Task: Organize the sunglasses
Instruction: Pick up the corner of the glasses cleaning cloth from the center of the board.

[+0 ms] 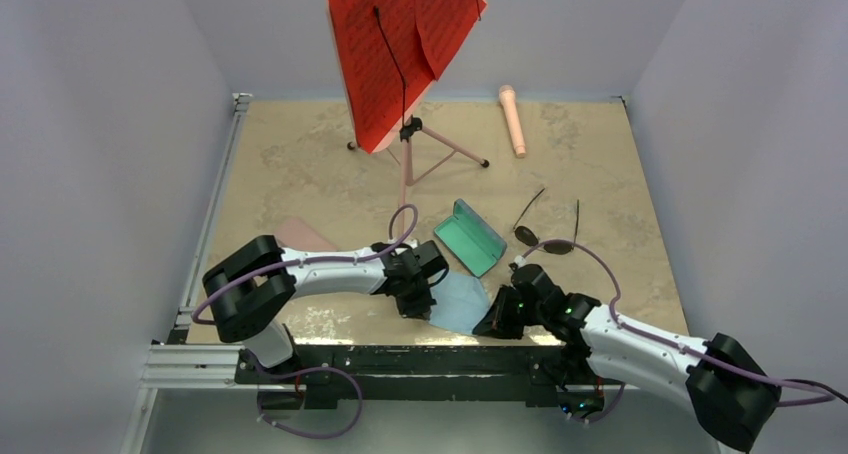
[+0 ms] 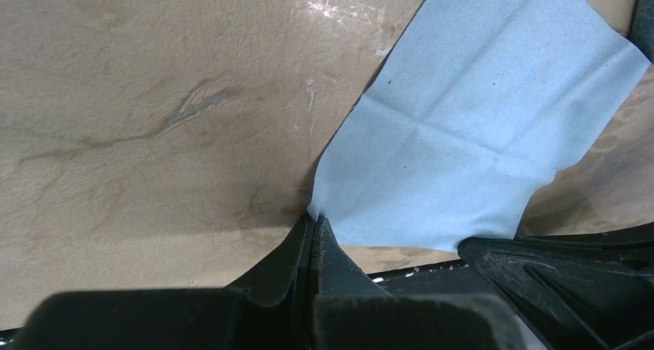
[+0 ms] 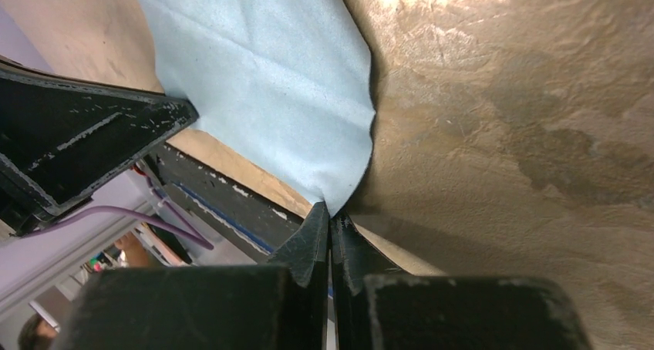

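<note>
Black sunglasses point(image 1: 548, 238) with long thin arms lie open on the table, right of centre. A light blue cloth point(image 1: 458, 302) lies near the front edge between both grippers. My left gripper point(image 1: 421, 302) is shut on the cloth's left corner; in the left wrist view the pinch point(image 2: 315, 220) shows on the cloth point(image 2: 478, 111). My right gripper point(image 1: 497, 320) is shut on the cloth's right corner; in the right wrist view its tips point(image 3: 332, 213) clamp the cloth point(image 3: 262, 80). The sunglasses lie beyond the right gripper, untouched.
An open case with green lining point(image 1: 470, 236) sits just behind the cloth. A pink flat thing point(image 1: 300, 236) lies partly under the left arm. A red music stand point(image 1: 400, 64) and a pink microphone point(image 1: 512, 120) stand at the back. The table's front edge point(image 1: 400, 352) is close.
</note>
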Robot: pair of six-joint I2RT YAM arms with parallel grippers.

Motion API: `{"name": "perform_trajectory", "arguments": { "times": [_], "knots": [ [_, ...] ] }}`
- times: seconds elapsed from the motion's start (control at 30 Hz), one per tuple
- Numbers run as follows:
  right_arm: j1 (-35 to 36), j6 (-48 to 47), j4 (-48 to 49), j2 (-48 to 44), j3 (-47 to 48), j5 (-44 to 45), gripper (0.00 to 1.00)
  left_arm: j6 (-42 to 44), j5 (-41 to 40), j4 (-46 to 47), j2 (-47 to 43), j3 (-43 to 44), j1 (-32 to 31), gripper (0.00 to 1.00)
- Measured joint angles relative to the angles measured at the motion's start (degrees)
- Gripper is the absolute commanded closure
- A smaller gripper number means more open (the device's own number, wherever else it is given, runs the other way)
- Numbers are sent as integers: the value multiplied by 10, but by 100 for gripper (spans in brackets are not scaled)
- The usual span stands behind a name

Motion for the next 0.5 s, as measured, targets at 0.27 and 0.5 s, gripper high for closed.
{"name": "perform_trajectory", "arguments": {
  "times": [0.27, 0.5],
  "knots": [
    [0, -5, -21, -37, 26, -66, 100, 18, -7, -66, -80, 2, 0, 100],
    [0, 12, -69, -118, 86, -135, 100, 33, 6, -145, -201, 33, 0, 100]
  ]
}}
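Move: The blue cloth lies flat on the table between the hands, a near corner already pinched in each: its middle is about 3 cm ahead and 5 cm right of the left hand, and 6 cm ahead and 3 cm left of the right hand, all at finger height. The open green case lies some 18 cm ahead and 1 cm left of the right hand; the dark sunglasses are about 18 cm ahead and 13 cm right of it. The cloth's near edge is pulled up by both hands together, each rising about 10 cm while keeping its closed pinch on a corner. The right hand also drifts some 3 cm left and 2 cm back, its fingers swinging up towards the left hand by nearly 20 degrees; the left tilts about 10 degrees the opposite way. ##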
